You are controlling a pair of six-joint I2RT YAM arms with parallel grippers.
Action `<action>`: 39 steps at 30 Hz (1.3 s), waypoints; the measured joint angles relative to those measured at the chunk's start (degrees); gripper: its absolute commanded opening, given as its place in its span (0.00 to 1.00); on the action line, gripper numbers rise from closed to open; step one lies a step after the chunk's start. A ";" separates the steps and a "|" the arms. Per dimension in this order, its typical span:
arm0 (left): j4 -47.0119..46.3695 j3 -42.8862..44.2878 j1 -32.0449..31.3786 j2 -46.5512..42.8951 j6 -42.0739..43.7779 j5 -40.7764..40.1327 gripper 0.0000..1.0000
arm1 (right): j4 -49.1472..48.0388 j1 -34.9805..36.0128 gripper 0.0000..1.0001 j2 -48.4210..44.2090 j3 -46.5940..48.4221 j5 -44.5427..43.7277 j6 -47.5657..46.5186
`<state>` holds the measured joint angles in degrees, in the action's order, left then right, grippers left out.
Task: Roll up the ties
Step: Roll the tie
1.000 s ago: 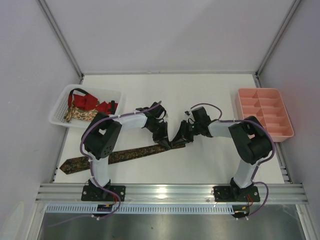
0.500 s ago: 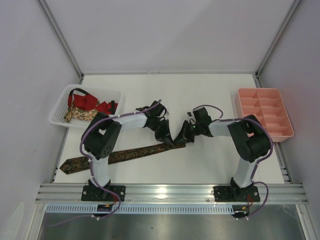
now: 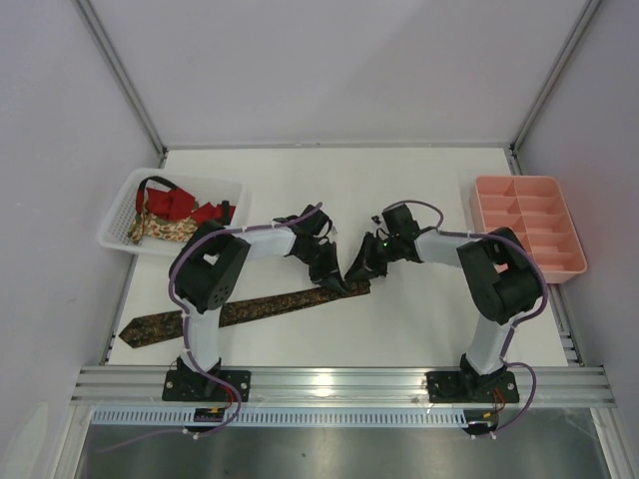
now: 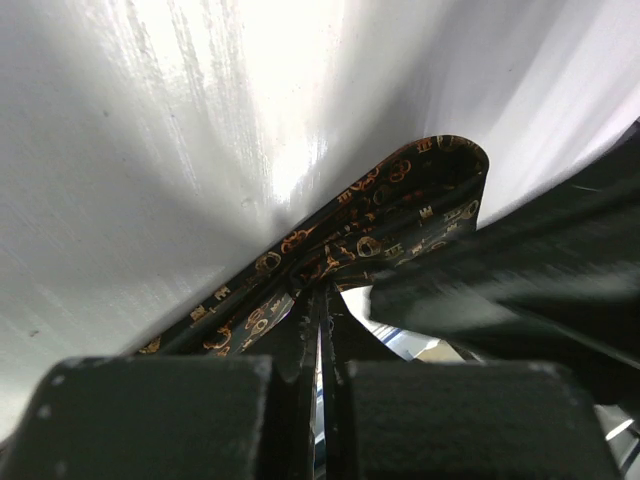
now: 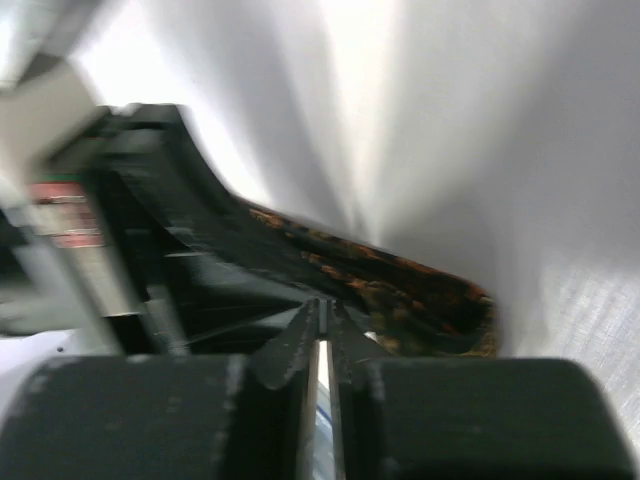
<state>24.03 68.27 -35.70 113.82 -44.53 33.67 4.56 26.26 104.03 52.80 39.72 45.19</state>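
A dark brown tie [image 3: 240,311] with a reddish-gold pattern lies slantwise across the near part of the table, its pointed end at the near left. Its right end is folded back into a loop [image 4: 440,175]. My left gripper [image 3: 337,279] is shut on that folded part, and the fabric runs right into its tips [image 4: 322,298]. My right gripper [image 3: 355,272] faces it from the right, tip to tip. It is shut too, holding nothing. The looped tie [image 5: 430,295] lies just beyond the right gripper's jaws. A red tie [image 3: 185,203] and a floral tie [image 3: 160,230] sit in a basket.
A white mesh basket [image 3: 120,195] stands at the far left of the table. A pink compartment tray [image 3: 529,225] sits at the right edge. Grey walls close the table in on three sides.
The right gripper has closed and shifted slightly away from the near edge. The folded end of tie between them has barely changed. The long part of the tie has not moved.
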 measured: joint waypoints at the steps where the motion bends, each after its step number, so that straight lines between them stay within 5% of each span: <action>1: 0.00 0.00 0.09 0.09 0.04 0.13 0.00 | 2.97 0.02 0.26 0.00 2.27 -0.50 -2.03; 5: 0.00 0.11 0.46 0.55 0.55 1.20 0.00 | 12.31 -0.15 0.46 -1.03 13.07 -2.86 -12.72; 12: 1.73 2.03 1.07 2.29 2.64 3.45 0.00 | 23.37 -1.20 0.99 -6.86 22.84 -2.64 -41.62; 24: 4.81 4.96 1.60 4.24 5.97 4.96 0.01 | 22.77 4.22 1.00 -13.44 6.73 -13.35 -81.09; 39: 5.49 5.60 2.14 4.81 6.93 5.70 0.01 | 21.68 10.14 0.97 -8.57 5.92 -14.03 -101.20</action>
<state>29.52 73.87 -33.56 118.63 -37.60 39.38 26.24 36.40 95.46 58.72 25.69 -56.01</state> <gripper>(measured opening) 0.006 0.971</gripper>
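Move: The tie's folded right end lies about 2 cm to the right of the right hand, 1 cm back and 2 cm below it. From the right hand, the left gripper's tips are some 3 cm back, 2 cm left and 2 cm lower, while the orange tray is about 42 cm right and 13 cm ahead. For the left hand, that same folded end is some 4 cm right, 1 cm ahead and 1 cm below. Keep the closed left gripper down on the folded tie, turning it only slightly. Bring the right gripper off the fold, opening wide, forward and up about 11 cm. Swing it right, back and down while rolling it some 105 degrees about its fingers (counter-clockwise seen from its wrist), still aimed left and down, to finish astride the tie's end, fingers open. ##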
